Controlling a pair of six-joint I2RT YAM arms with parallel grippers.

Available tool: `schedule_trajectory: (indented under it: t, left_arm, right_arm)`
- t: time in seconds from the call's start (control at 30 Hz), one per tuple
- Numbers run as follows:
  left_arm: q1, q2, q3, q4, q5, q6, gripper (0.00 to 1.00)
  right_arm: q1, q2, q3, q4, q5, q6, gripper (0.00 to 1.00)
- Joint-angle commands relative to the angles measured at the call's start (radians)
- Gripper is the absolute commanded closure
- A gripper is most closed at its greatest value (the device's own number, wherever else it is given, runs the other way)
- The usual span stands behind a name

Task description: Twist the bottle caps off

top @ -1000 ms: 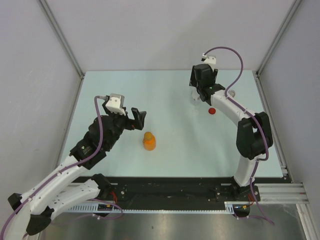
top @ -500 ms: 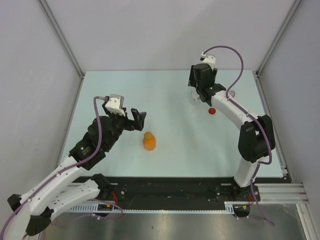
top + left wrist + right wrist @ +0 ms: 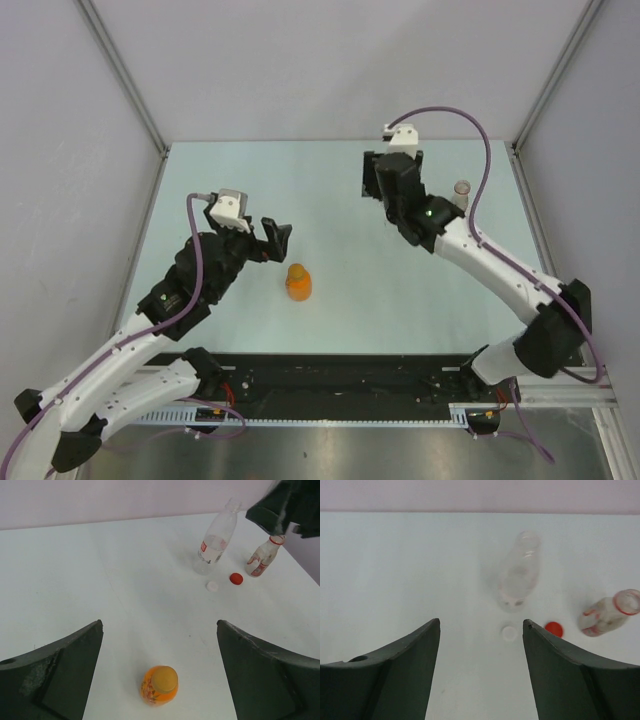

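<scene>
The squat orange bottle [image 3: 159, 686] stands upright with its orange cap [image 3: 164, 679] on, just ahead of my open left gripper [image 3: 160, 622] and between its fingers' line. From above, the orange bottle [image 3: 298, 282] sits right of the left gripper [image 3: 275, 238]. At the far right stand an uncapped clear bottle [image 3: 519, 575] and a small uncapped bottle with a red neck ring [image 3: 610, 612]. A white cap [image 3: 509, 632] and a red cap [image 3: 553, 628] lie loose on the table beside them. My right gripper [image 3: 481, 622] hovers open and empty short of the white cap.
The pale table [image 3: 330, 180] is bounded by grey walls at the back and both sides, with metal posts at the corners. The right arm [image 3: 480, 255] stretches across the right side and hides the clear bottle and loose caps from the top camera.
The right gripper has drawn back from the clear bottle toward the table's middle, its elbow swinging out right. The left arm and orange bottle have not moved.
</scene>
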Motion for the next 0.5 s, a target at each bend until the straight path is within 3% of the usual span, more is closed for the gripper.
schedule_trajectory:
  t: [0.0,0.13,0.2,0.3,0.33,0.47]
  left_arm:
    - [0.003,-0.023,0.01,-0.025,-0.099,-0.005,0.0]
    - [0.008,0.002,0.026,-0.144,-0.331,-0.06,0.0]
    - [0.031,0.014,0.037,-0.203,-0.392,-0.125,0.0]
    - [0.131,0.0,0.03,-0.293,-0.336,-0.243,0.0]
    - [0.163,-0.004,0.024,-0.319,-0.246,-0.267,0.0]
    - [0.282,-0.004,-0.001,-0.387,-0.118,-0.34,0.0]
  right_arm:
    - [0.178,-0.186,-0.084,-0.032,-0.045,-0.052,0.3]
    - [0.274,-0.294,-0.257,0.076,-0.388,0.054,0.3]
    - [0.306,-0.306,-0.364,0.194,-0.403,0.103,0.3]
    - [0.347,-0.227,-0.405,0.248,-0.455,0.116,0.28]
    - [0.378,-0.204,-0.403,0.28,-0.481,0.116,0.28]
    - [0.438,-0.121,-0.405,0.392,-0.493,0.102,0.26]
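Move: The capped orange bottle stands about 18 cm back from the right hand, some 21 cm to its left and roughly 21 cm below it. Beyond the right hand, the clear bottle stands about 11 cm ahead and 6 cm to the right; on the table lie the white cap, 5 cm ahead and 6 cm right, and the red cap, 5 cm ahead and 13 cm right. From the left hand the orange bottle is roughly 4 cm back, 4 cm right and 23 cm down. The right hand sweeps quickly back and left together, about 17 cm each way, from near the opened clear bottle towards the orange one, lifting a little at first and then sinking some 10 cm while it swings about 40 degrees counter-clockwise, its fingers staying mostly open and empty. Meanwhile the left hand, wide open, moves some 10 cm to the left and sinks about half as far, turning counter-clockwise and tipping its fingers down as the sideways gap to the orange bottle widens. ##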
